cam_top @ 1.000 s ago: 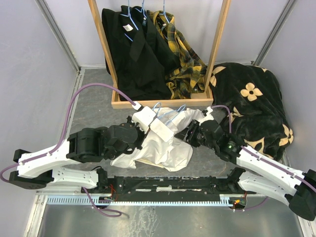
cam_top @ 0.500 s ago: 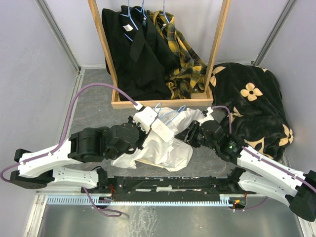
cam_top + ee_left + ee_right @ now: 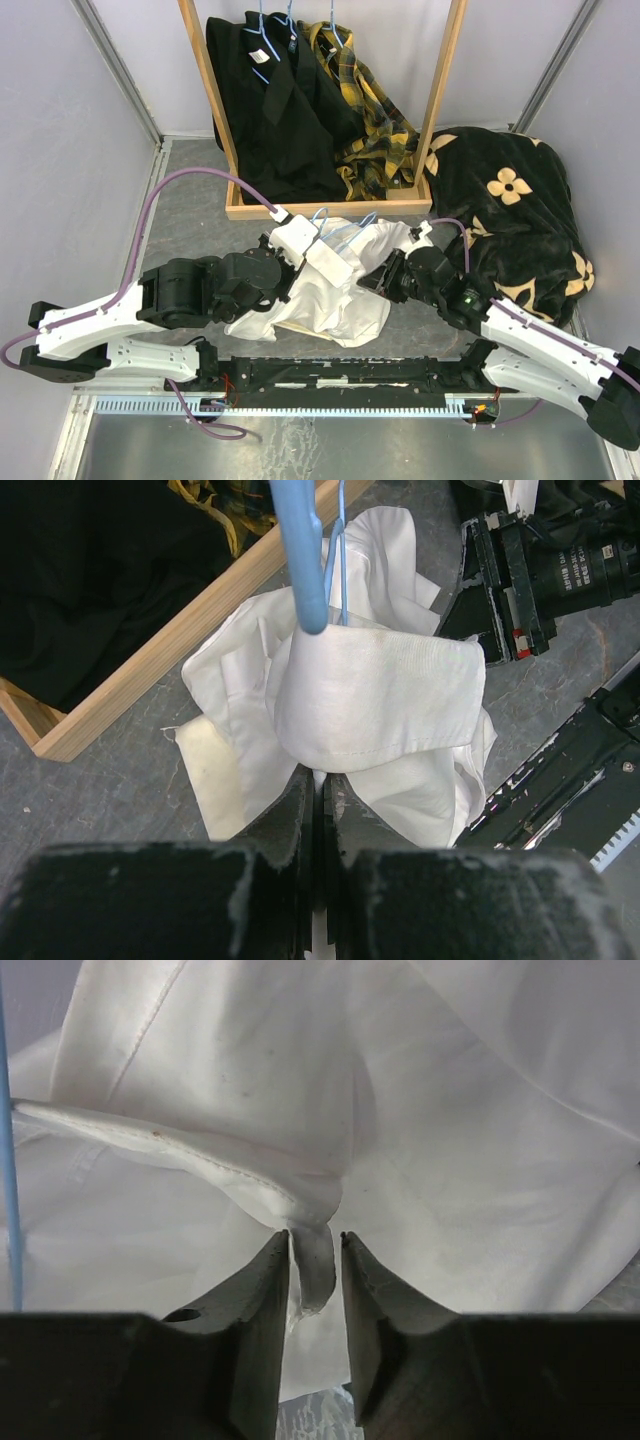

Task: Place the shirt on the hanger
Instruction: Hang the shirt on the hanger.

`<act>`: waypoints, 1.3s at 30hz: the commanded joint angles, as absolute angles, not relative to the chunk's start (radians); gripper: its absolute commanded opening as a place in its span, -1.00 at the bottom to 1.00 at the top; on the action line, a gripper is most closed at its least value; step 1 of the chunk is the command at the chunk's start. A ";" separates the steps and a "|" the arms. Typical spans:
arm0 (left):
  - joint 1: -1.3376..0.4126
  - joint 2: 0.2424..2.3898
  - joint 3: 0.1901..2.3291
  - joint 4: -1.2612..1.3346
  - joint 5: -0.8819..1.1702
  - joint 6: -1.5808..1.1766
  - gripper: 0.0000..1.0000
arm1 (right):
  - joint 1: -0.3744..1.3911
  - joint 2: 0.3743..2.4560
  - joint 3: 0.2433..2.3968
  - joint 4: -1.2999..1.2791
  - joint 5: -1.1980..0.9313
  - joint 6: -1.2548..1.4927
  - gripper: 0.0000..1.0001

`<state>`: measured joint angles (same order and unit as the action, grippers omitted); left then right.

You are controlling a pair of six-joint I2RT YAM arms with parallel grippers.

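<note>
The white shirt (image 3: 330, 290) lies crumpled on the grey table between my two grippers. The light-blue wire hanger (image 3: 335, 232) sticks out of its far edge. In the left wrist view the hanger (image 3: 300, 560) runs down into a folded band of the shirt (image 3: 380, 700). My left gripper (image 3: 300, 262) is shut on a thin fold of the shirt (image 3: 320, 780). My right gripper (image 3: 372, 277) is at the shirt's right side. Its jaws (image 3: 315, 1245) stand slightly apart, with a hanging fold of shirt (image 3: 250, 1090) between them against the left finger. The hanger (image 3: 8, 1160) shows at the left edge of that view.
A wooden rack base (image 3: 330, 208) stands just behind the shirt, with black garments (image 3: 280, 110) and a plaid shirt (image 3: 375, 120) on blue hangers. A black flowered blanket (image 3: 510, 220) lies at the right. Grey walls close in both sides.
My right gripper has shifted slightly back to the right, away from the shirt's middle. The left arm and the hanger have hardly moved.
</note>
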<state>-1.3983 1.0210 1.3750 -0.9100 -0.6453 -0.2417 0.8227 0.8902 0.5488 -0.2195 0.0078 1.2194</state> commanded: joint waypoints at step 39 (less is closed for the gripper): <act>-1.397 0.897 1.315 -0.801 -0.491 -0.202 -0.95 | 0.461 1.094 1.153 -0.607 0.172 0.502 -1.00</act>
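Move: The shirt's right-hand fold already stands between the right hand's open fingertips, straight ahead and level with them within a centimetre. The hanger's near end is some 10 cm ahead of that hand, 1 cm right and 5 cm higher. The rack's bottom rail lies about 17 cm ahead, 6 cm left and 8 cm lower, and the flowered blanket 14 cm ahead and 29 cm right, equally low. From the left hand, the fold is roughly 4 cm ahead, 14 cm right and 15 cm below. The shirt fold is pinched as the right fingers shut on it, then carried forward about 10 cm past the hanger's end. Still gripping, the right hand goes on up nearly 10 cm and some 8 cm to the right, its wrist rolling and tipping roughly 30 degrees. The left hand keeps its hold on the shirt's other side, easing back slightly with a small tilt. ##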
